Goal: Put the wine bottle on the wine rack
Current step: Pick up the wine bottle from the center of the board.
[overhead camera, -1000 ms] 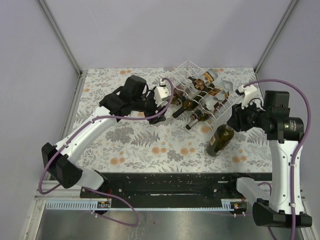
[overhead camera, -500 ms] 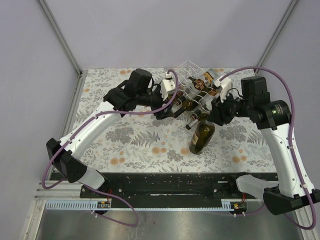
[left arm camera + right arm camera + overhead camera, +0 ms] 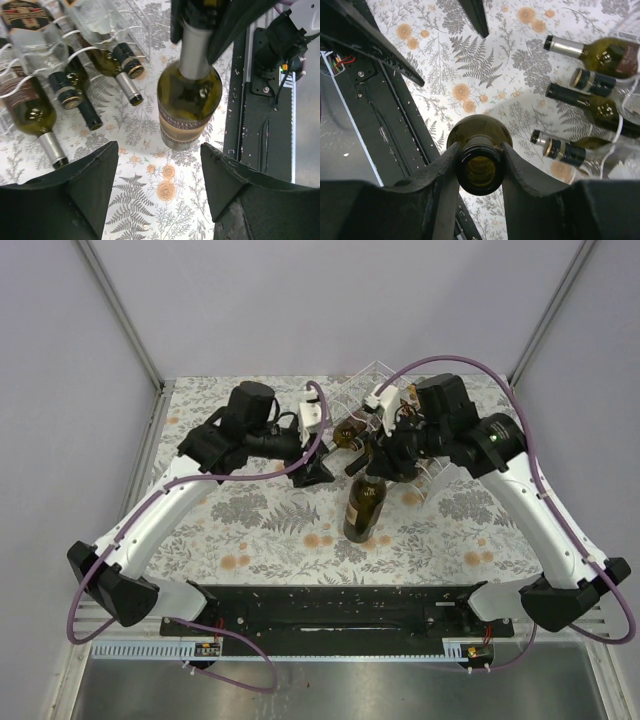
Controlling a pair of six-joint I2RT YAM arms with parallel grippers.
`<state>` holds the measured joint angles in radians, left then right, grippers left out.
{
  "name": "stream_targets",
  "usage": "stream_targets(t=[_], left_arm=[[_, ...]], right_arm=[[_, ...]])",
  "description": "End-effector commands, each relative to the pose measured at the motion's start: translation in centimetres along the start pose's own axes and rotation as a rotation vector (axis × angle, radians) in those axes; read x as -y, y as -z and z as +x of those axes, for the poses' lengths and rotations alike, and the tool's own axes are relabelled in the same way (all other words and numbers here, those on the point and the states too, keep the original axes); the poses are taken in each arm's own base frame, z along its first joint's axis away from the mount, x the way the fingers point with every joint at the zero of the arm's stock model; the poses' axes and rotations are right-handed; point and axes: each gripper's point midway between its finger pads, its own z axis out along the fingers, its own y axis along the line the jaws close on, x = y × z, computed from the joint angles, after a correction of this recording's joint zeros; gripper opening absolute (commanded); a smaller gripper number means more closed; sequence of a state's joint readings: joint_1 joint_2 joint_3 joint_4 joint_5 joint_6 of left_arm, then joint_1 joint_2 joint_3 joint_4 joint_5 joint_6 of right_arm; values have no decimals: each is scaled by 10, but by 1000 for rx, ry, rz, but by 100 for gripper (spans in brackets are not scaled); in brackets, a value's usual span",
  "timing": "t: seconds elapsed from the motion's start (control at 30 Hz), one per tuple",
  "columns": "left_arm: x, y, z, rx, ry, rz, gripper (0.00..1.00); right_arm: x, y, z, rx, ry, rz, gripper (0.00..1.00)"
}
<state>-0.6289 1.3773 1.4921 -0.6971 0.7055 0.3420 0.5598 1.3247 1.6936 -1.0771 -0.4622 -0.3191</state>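
Observation:
The wine bottle (image 3: 363, 508) is dark green glass with a brown label, upright over the floral tabletop in front of the wine rack (image 3: 362, 380). My right gripper (image 3: 374, 466) is shut on its neck from above. In the right wrist view the fingers (image 3: 445, 170) clamp just under the open mouth of the bottle (image 3: 480, 167). My left gripper (image 3: 316, 470) is open and empty, just left of the bottle. In the left wrist view the bottle (image 3: 190, 100) stands beyond the gripper (image 3: 159, 148). My right arm hides most of the rack.
Several bottles (image 3: 75, 100) lie in the wire cradles of the rack (image 3: 20, 75), necks toward me; they also show in the right wrist view (image 3: 590, 82). A black base rail (image 3: 340, 605) runs along the near edge. Grey walls close in the table.
My right arm has swung left with the bottle, from the rack's right side to the middle in front of it. The left gripper has drawn back slightly left and opened a little.

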Motion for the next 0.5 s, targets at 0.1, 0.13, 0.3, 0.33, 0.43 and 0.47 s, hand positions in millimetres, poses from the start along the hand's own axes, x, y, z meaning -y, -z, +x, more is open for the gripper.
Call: stream_targets(t=[0.1,0.13,0.3,0.33,0.43,0.47], left_arm=[[-35,55,-7,110,25,-109,71],[-45,66,-1,106,34,-148,71],[-66,103,26,87,84,-272,71],[-68,108,30,85,92,-291,71],[-73,125,41,68,103,-363,71],[-74,130,45,58,104,-387,71]], right_arm=[[-17,-29,-65,131,127,4,0],[-19,-36,-67,126,138,11,0],[-18,-68,-87,117,183,44,0],[-17,-75,-90,117,187,42,0],[-17,-92,-99,119,206,38,0],[-16,-99,-100,114,211,39,0]])
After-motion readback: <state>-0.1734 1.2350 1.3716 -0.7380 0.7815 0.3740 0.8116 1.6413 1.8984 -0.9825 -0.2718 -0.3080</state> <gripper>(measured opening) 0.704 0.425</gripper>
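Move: About 11 cm to the right hand's left and 3 cm farther out, some 31 cm down, is the open centre of the board to which it takes the wine bottle. The left hand is in that way, about 12 cm to its left and level with it; the wine rack's middle stands about 23 cm ahead and 8 cm to the right, 25 cm down. From the left hand, the bottle's middle is about 10 cm right, 1 cm back and 14 cm down. Carrying the wine bottle by its neck, the right hand swings some 10 cm left, easing forward and down by about 3 cm each, towards the board's open centre, and tilts slightly so that the bottle's base comes back under the neck. The empty left hand makes room, going left and then forward too, and turning counter-clockwise, its fingers staying open. ##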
